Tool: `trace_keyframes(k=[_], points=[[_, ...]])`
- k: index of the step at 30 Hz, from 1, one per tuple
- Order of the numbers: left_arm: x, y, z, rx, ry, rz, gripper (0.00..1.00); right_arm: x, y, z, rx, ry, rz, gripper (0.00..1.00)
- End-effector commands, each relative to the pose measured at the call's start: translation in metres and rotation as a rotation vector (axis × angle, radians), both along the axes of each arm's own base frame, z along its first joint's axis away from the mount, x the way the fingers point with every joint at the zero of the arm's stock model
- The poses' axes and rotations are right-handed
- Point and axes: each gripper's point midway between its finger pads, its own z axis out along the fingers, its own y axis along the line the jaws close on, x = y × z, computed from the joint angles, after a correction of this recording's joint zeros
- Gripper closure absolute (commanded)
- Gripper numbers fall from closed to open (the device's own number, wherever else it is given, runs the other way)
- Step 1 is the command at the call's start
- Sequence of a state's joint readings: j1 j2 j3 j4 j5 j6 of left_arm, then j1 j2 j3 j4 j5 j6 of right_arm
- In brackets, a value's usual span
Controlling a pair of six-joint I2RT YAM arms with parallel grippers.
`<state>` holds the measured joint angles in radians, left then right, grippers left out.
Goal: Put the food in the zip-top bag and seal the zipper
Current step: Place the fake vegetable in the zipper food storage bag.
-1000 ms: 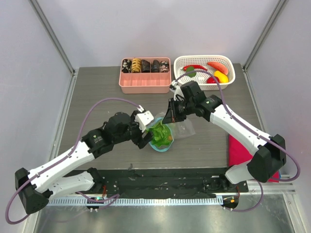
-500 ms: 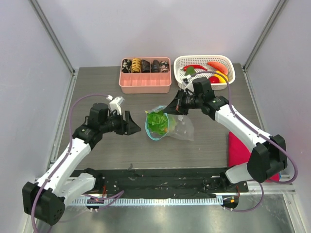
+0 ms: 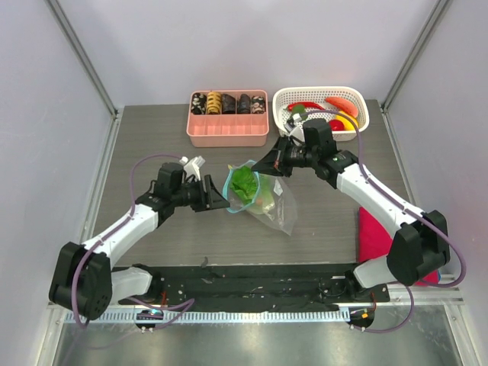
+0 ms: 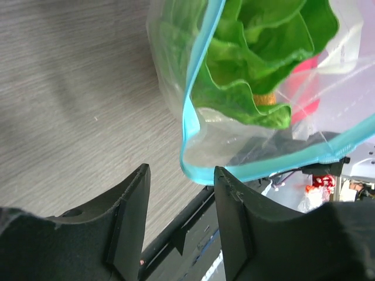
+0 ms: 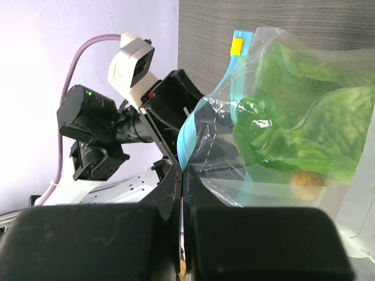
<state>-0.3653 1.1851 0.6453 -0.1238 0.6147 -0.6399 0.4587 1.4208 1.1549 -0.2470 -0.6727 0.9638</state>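
The zip-top bag (image 3: 267,204) hangs off the table, crinkly and clear, with green lettuce (image 3: 244,183) inside. My right gripper (image 3: 268,162) is shut on the bag's top edge at the light-blue zipper (image 5: 190,129); its jaws (image 5: 182,175) pinch the strip flat. Lettuce (image 5: 304,123) and an orange piece (image 5: 303,181) show through the plastic. My left gripper (image 3: 221,200) is open just left of the bag. In the left wrist view the zipper's curved end (image 4: 188,126) sits right at the fingertips (image 4: 180,175), not clamped. More food, a red chili (image 3: 305,105) and a tomato (image 3: 335,124), lies in the basket.
A white lattice basket (image 3: 320,89) stands at the back right. Left of it is a pink compartment tray (image 3: 227,131) with dark rolls. A red cloth (image 3: 374,236) lies by the right arm's base. A black rail runs along the near edge.
The left arm drew back from the bag, then came in again to the zipper's left end with narrower jaws. The right gripper carried the bag up and slightly left.
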Motion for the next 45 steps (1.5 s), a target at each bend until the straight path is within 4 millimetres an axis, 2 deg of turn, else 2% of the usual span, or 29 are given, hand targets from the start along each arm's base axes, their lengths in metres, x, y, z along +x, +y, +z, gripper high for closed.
trace_keyframes(k=[1, 4, 6, 7, 8, 10, 11, 12, 13, 14, 15, 16, 17, 18, 19, 20, 23, 24, 27, 30, 33, 36, 38, 39, 42, 43, 44, 45], points=[[0.021, -0.011, 0.017, -0.068, -0.086, 0.001, 0.5, -0.002, 0.007, 0.021, 0.062, -0.043, 0.035, 0.99], [0.025, -0.014, 0.02, -0.094, -0.094, 0.006, 0.49, -0.003, 0.007, 0.023, 0.069, -0.046, 0.041, 0.99], [0.028, -0.015, 0.015, -0.09, -0.078, 0.004, 0.56, -0.006, 0.007, 0.023, 0.073, -0.041, 0.05, 0.99], [0.027, -0.017, 0.016, -0.092, -0.072, -0.004, 0.6, -0.006, 0.007, 0.026, 0.079, -0.05, 0.05, 0.99], [0.027, -0.019, 0.023, -0.104, -0.079, -0.019, 0.71, -0.008, 0.007, 0.025, 0.078, -0.053, 0.053, 0.99], [0.022, -0.021, 0.034, -0.12, -0.074, -0.05, 0.84, -0.01, 0.006, 0.026, 0.074, -0.072, 0.064, 0.99], [0.02, -0.024, 0.056, -0.145, -0.114, -0.081, 0.98, -0.011, 0.004, 0.027, 0.072, -0.079, 0.065, 0.99], [0.016, -0.022, 0.062, -0.134, -0.116, -0.091, 1.0, -0.011, 0.002, 0.027, 0.062, -0.085, 0.065, 0.99], [0.006, -0.018, 0.062, -0.105, -0.067, -0.101, 1.0, -0.013, -0.001, 0.024, 0.025, -0.14, 0.085, 0.99], [0.006, -0.015, 0.086, -0.088, -0.104, -0.1, 1.0, -0.01, -0.003, 0.031, -0.005, -0.183, 0.089, 0.99], [0.003, -0.011, 0.097, -0.06, -0.107, -0.099, 1.0, -0.011, -0.014, 0.017, -0.099, -0.167, 0.07, 0.99], [-0.013, -0.001, 0.09, 0.01, -0.044, -0.122, 1.0, -0.008, -0.018, 0.026, -0.137, -0.217, 0.064, 0.99], [-0.009, 0.001, 0.117, 0.024, -0.1, -0.121, 1.0, -0.006, -0.026, 0.024, -0.203, -0.283, 0.072, 0.99], [-0.013, 0.004, 0.125, 0.042, -0.104, -0.129, 1.0, -0.008, -0.033, 0.022, -0.242, -0.289, 0.064, 0.99], [-0.018, 0.006, 0.129, 0.061, -0.106, -0.155, 1.0, -0.011, -0.036, 0.032, -0.242, -0.326, 0.062, 0.99], [-0.028, 0.006, 0.145, 0.053, -0.1, -0.19, 1.0, -0.014, -0.037, 0.037, -0.242, -0.355, 0.071, 0.99], [-0.034, 0.015, 0.149, 0.117, -0.08, -0.205, 1.0, -0.023, -0.039, 0.047, -0.246, -0.41, 0.089, 0.99], [-0.023, 0.019, 0.148, 0.165, -0.093, -0.178, 1.0, -0.025, -0.039, 0.044, -0.259, -0.412, 0.097, 0.99], [-0.012, 0.034, 0.123, 0.3, -0.041, -0.162, 1.0, -0.023, -0.041, 0.018, -0.312, -0.376, 0.112, 0.99], [-0.008, 0.033, 0.122, 0.292, -0.052, -0.152, 1.0, -0.019, -0.038, -0.01, -0.351, -0.338, 0.144, 0.99], [-0.002, 0.038, 0.116, 0.325, -0.058, -0.137, 1.0, -0.011, -0.035, -0.023, -0.383, -0.333, 0.157, 0.99], [0.005, 0.038, 0.12, 0.337, -0.083, -0.131, 1.0, 0.0, -0.032, -0.02, -0.399, -0.385, 0.177, 0.98], [0.005, 0.034, 0.128, 0.31, -0.099, -0.144, 1.0, 0.007, -0.033, -0.007, -0.419, -0.452, 0.18, 0.86], [0.005, 0.032, 0.129, 0.304, -0.1, -0.145, 1.0, 0.01, -0.034, -0.002, -0.425, -0.473, 0.179, 0.65], [0.006, 0.032, 0.129, 0.303, -0.098, -0.141, 1.0, 0.027, -0.042, 0.019, -0.41, -0.535, 0.157, 0.28], [0.006, 0.032, 0.13, 0.302, -0.1, -0.141, 1.0, 0.045, -0.055, 0.027, -0.407, -0.539, 0.108, 0.24], [0.006, 0.032, 0.131, 0.3, -0.103, -0.143, 1.0, 0.054, -0.062, 0.031, -0.407, -0.548, 0.092, 0.2], [0.007, 0.032, 0.132, 0.3, -0.11, -0.144, 1.0, 0.062, -0.07, 0.035, -0.398, -0.551, 0.08, 0.08]])
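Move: The left hand, open, has the bag's near-left rim about 2 cm ahead and 1 cm to its right, level with the pads. The lettuce lies some 5 cm ahead and 5 cm to the right, about 3 cm below; the yellow slider is about 10 cm ahead and 1 cm right, slightly higher. The right hand already pinches the far-right rim; from it the lettuce is some 4 cm back, 3 cm left and 12 cm below. After easing about 2 cm forward, the left fingers close and pinch the blue rim, then haul it up some 17 cm and let it down about 6, fingers tipping farther down. The right hand keeps its rim, shifts 3–4 cm right, rising a little and then sinking about 7 cm, and finally opens, letting go of the bag as its fingers too tip down and it starts forward. ##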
